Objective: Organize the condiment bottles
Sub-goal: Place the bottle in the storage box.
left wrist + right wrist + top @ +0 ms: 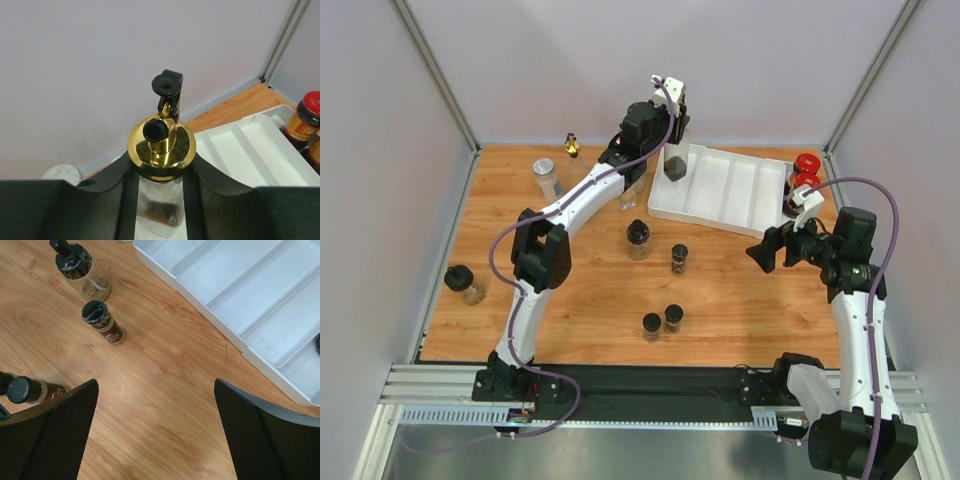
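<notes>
My left gripper (676, 128) is shut on a clear glass bottle with a gold spout (161, 142) and a little dark liquid (674, 167), held upright over the left end of the white divided tray (722, 190). Whether the bottle touches the tray I cannot tell. Two red-lidded dark jars (806, 172) stand at the tray's right end. My right gripper (766, 250) is open above bare wood, with nothing between its fingers (55, 430). Black-capped jars (679, 258) are scattered on the table.
A gold-spouted bottle (571, 147) and a silver-lidded jar (546, 178) stand at the back left. A clear bottle (632, 196) is half hidden by the left arm. More black-capped jars sit at mid-table (637, 238), near the front (662, 321) and at the left edge (461, 282).
</notes>
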### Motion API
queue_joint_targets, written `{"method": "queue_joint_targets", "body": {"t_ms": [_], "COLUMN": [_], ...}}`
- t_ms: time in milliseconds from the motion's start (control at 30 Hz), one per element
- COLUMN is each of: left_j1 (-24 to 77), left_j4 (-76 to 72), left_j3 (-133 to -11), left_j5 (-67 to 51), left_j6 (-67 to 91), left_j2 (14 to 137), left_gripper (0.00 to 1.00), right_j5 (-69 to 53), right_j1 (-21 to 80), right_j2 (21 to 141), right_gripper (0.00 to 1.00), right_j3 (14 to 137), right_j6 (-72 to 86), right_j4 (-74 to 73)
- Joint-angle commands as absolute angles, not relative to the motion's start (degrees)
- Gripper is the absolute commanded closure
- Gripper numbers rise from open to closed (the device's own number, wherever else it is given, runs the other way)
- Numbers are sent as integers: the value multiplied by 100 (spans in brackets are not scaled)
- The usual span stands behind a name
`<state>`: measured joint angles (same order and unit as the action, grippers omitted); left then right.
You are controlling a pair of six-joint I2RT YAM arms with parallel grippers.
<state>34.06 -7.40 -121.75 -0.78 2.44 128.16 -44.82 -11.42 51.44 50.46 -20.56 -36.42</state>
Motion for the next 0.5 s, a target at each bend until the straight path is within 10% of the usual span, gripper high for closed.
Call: {"method": "queue_joint_targets", "body": {"t_ms": [0,467], "left_j1": [3349,3313], "left_j4": [-1959,-2057], "left_j3": [-12805,-14414], "left_j5": [219,483], "left_j6": [228,-35], "left_j2": [12883,14334], "left_gripper": [100,100], "right_j5": [-4377,-4315], "right_j1": [-1134,-1134], "right_j2": [5098,5133], "right_gripper": [0,0], "right_j3": [5194,5221], "right_j6": [-2004,-2013], "right_j4": [-3586,-3603]}}
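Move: The left hand already holds the gold-capped bottle by its neck. The storage box's leftmost compartment lies about 6 cm ahead of that hand, 2 cm to its right and 29 cm below. The other clear bottle stands some 11 cm left and 2 cm back, the white-lidded jar 9 cm left and 8 cm ahead. From the right hand, that compartment is roughly 35 cm ahead, 20 cm left and 19 cm lower. The left hand keeps its grip and carries the bottle forward about 6 cm over the leftmost compartment, sinking 3 cm. ##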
